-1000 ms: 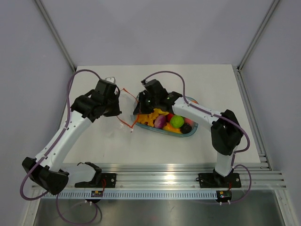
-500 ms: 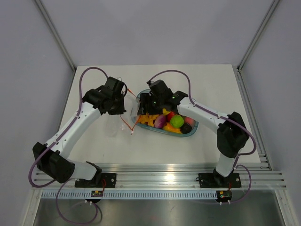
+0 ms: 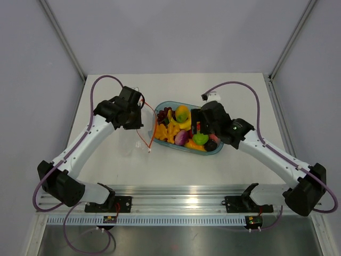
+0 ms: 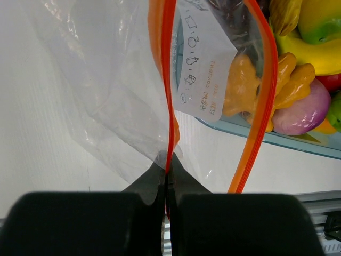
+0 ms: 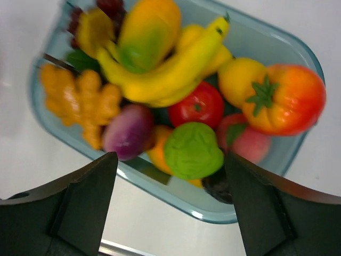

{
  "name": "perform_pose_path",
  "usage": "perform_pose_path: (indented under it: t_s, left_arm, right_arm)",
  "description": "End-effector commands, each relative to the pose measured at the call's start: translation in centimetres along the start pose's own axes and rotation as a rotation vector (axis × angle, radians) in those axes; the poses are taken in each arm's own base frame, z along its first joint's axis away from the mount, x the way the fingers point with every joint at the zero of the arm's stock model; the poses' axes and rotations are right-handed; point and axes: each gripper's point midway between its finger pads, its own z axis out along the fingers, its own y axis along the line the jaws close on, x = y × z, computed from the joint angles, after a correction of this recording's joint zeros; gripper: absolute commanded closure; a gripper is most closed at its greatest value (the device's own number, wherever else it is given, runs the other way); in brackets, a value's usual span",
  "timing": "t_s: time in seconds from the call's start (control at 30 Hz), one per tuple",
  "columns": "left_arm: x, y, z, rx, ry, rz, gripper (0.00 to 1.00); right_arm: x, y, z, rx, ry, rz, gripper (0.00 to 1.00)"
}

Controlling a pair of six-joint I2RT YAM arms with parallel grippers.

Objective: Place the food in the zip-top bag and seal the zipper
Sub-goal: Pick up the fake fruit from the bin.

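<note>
My left gripper (image 4: 168, 164) is shut on one side of the orange-red zipper (image 4: 170, 106) of the clear zip-top bag (image 4: 106, 85). The zipper's other side (image 4: 261, 122) bows away, so the bag's mouth gapes toward the tray. In the top view the left gripper (image 3: 139, 118) holds the zipper (image 3: 153, 133) just left of the tray. The food (image 3: 184, 130) lies piled in the blue-tinted tray (image 3: 216, 151): a banana (image 5: 176, 64), a tomato (image 5: 200, 104), a green piece (image 5: 192, 149) and a purple piece (image 5: 128, 130). My right gripper (image 5: 169, 160) is open and empty above the tray's right half (image 3: 205, 125).
The tray's near rim (image 5: 213, 213) lies between my right fingers. Bare white table (image 3: 106, 160) lies in front of the tray and bag. The table's edges and frame posts run along both sides.
My right gripper has moved from the tray's left end to over its right half. My left gripper moved toward the tray with the bag, then held still.
</note>
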Motion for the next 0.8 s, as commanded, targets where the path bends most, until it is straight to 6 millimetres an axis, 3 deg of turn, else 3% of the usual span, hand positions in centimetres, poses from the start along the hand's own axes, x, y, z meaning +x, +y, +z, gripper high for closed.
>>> perform_pose_path:
  t_s: [0.0, 0.27, 0.47, 0.77]
  left_arm:
    - [-1.6, -1.5, -0.9, 0.06, -0.05, 0.018, 1.0]
    - [-1.2, -2.1, -0.7, 0.084, -0.044, 0.03, 1.0]
    - [-0.6, -2.2, -0.4, 0.086, -0.03, 0.041, 1.0]
    - [-0.4, -2.3, -0.6, 0.092, -0.03, 0.053, 1.0]
  right_arm:
    - [4.2, -4.3, 1.5, 0.151, 0.106, -0.162, 0.09]
    - [6.6, -4.6, 3.7, 0.112, 0.174, -0.223, 0.06]
    - [6.8, -2.7, 5.1, 0.019, 0.191, -0.251, 0.07]
    - [7.6, -1.7, 6.1, -0.034, 0.225, -0.268, 0.15]
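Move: Beneath the open right hand, about 15 cm down and 1 cm farther out, sits the green cabbage in the bin. The eggplant lies 9 cm left of it, the peach 6 cm right; the red apple is 4 cm farther out and 2 cm left, and the dark avocado 5 cm right and 3 cm nearer. From the left hand, the cabbage is roughly 27 cm right, 2 cm ahead and 14 cm lower. Plunging about 8 cm into the bin area while swinging some 3 cm right, the right hand then sinks a slower 3 cm and eases back left, coming down towards the green cabbage. The wrist tips the fingers steeper and turns slightly counter-clockwise, fingers staying wide open around the cabbage's sides. The left hand keeps its pinch on the bag's zipper edge, drifting slightly right. ##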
